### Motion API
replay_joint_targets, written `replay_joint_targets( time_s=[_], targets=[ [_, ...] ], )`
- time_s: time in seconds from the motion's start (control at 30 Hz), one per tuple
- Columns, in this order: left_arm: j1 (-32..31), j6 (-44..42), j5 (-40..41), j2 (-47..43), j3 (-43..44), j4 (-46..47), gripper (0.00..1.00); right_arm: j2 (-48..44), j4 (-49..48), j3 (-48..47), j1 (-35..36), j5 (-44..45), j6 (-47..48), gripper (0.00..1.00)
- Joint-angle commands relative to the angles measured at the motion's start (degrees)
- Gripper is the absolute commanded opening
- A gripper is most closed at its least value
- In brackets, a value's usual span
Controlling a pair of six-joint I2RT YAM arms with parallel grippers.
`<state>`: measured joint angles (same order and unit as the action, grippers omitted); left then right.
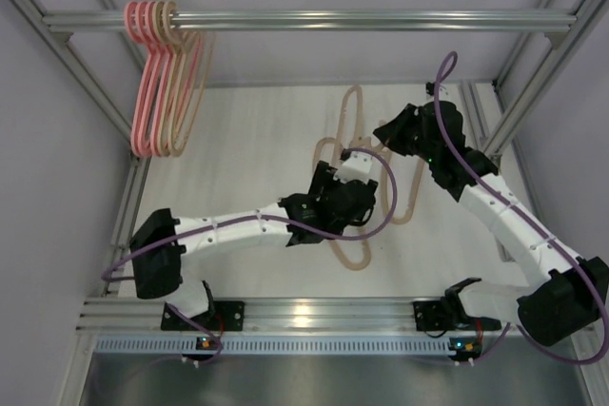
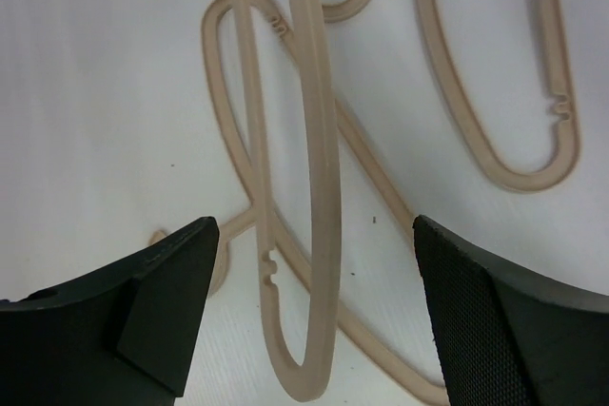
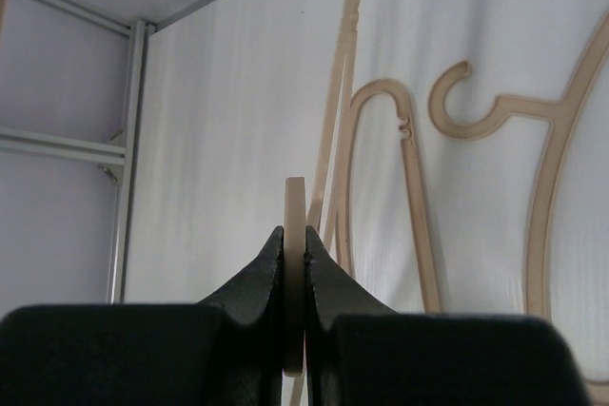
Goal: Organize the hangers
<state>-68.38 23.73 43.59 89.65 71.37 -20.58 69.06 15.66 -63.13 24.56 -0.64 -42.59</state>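
Several pink hangers point(image 1: 141, 92) and beige hangers point(image 1: 183, 83) hang in a bunch from the silver bar point(image 1: 381, 19) at the upper left. More beige hangers point(image 1: 354, 259) lie overlapping on the white table in the middle. My right gripper point(image 3: 295, 235) is shut on the edge of one beige hanger point(image 3: 295, 199), seen edge-on between its pads. In the top view the right gripper point(image 1: 395, 130) sits just right of the left gripper point(image 1: 356, 163). My left gripper point(image 2: 312, 225) stands open, its fingers apart on either side of a raised beige hanger point(image 2: 319, 140) without touching it.
Aluminium frame posts point(image 1: 86, 83) stand along both sides of the table, and a rail point(image 1: 285, 311) runs along the near edge by the arm bases. Purple cables point(image 1: 385, 187) loop over the lying hangers. Flat hangers point(image 3: 419, 197) lie beyond the right gripper.
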Motion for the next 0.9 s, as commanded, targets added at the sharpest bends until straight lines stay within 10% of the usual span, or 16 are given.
replay_joint_targets(
  time_s=[0.0, 0.27, 0.5, 0.6, 0.87],
  targets=[
    [-2.10, -4.47, 13.95, 4.83, 2.28, 0.89, 0.87, -1.21, 1.74, -4.19, 1.20, 2.93, -1.18, 0.00],
    [-3.25, -3.42, 19.25, 9.84, 1.40, 0.89, 0.65, -1.47, 1.92, -4.28, 1.20, 2.93, -1.62, 0.00],
    [-3.25, -2.81, 18.02, 8.10, -0.53, 0.89, 0.00, -1.56, 1.83, -3.84, 1.20, 3.46, -1.53, 0.02],
    [-3.25, -2.98, 17.67, 6.25, -1.32, 0.89, 0.00, -1.64, 1.92, -3.75, 1.20, 3.37, -1.10, 0.16],
    [-2.29, -2.90, 12.31, -1.49, -5.54, 0.71, 0.00, -4.81, 1.83, -5.59, -0.47, 2.32, 0.93, 0.95]
  ],
)
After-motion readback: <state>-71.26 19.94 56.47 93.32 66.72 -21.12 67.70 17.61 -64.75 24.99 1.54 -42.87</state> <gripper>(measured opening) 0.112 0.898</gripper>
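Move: The near rounded end of the held hanger is roughly 2 cm ahead, 1 cm left and 4 cm below the left gripper, already between its open fingers. From the left gripper, one loose hanger lies some 5 cm back and 1 cm left, another about 5 cm ahead and 15 cm right, both roughly 18 cm below. From the right gripper, which holds the hook, that near end lies about 8 cm back, 5 cm left and 12 cm below. Bring the left gripper down about 4 cm around the near end of the held hanger, rolling its left side up some 15 degrees, and shut the fingers on the bar; then ease it to the left and finally slightly up. Keep the right gripper nearly still, pinching the hook, until the left has closed, then open it wide and let go as it starts to rise. ##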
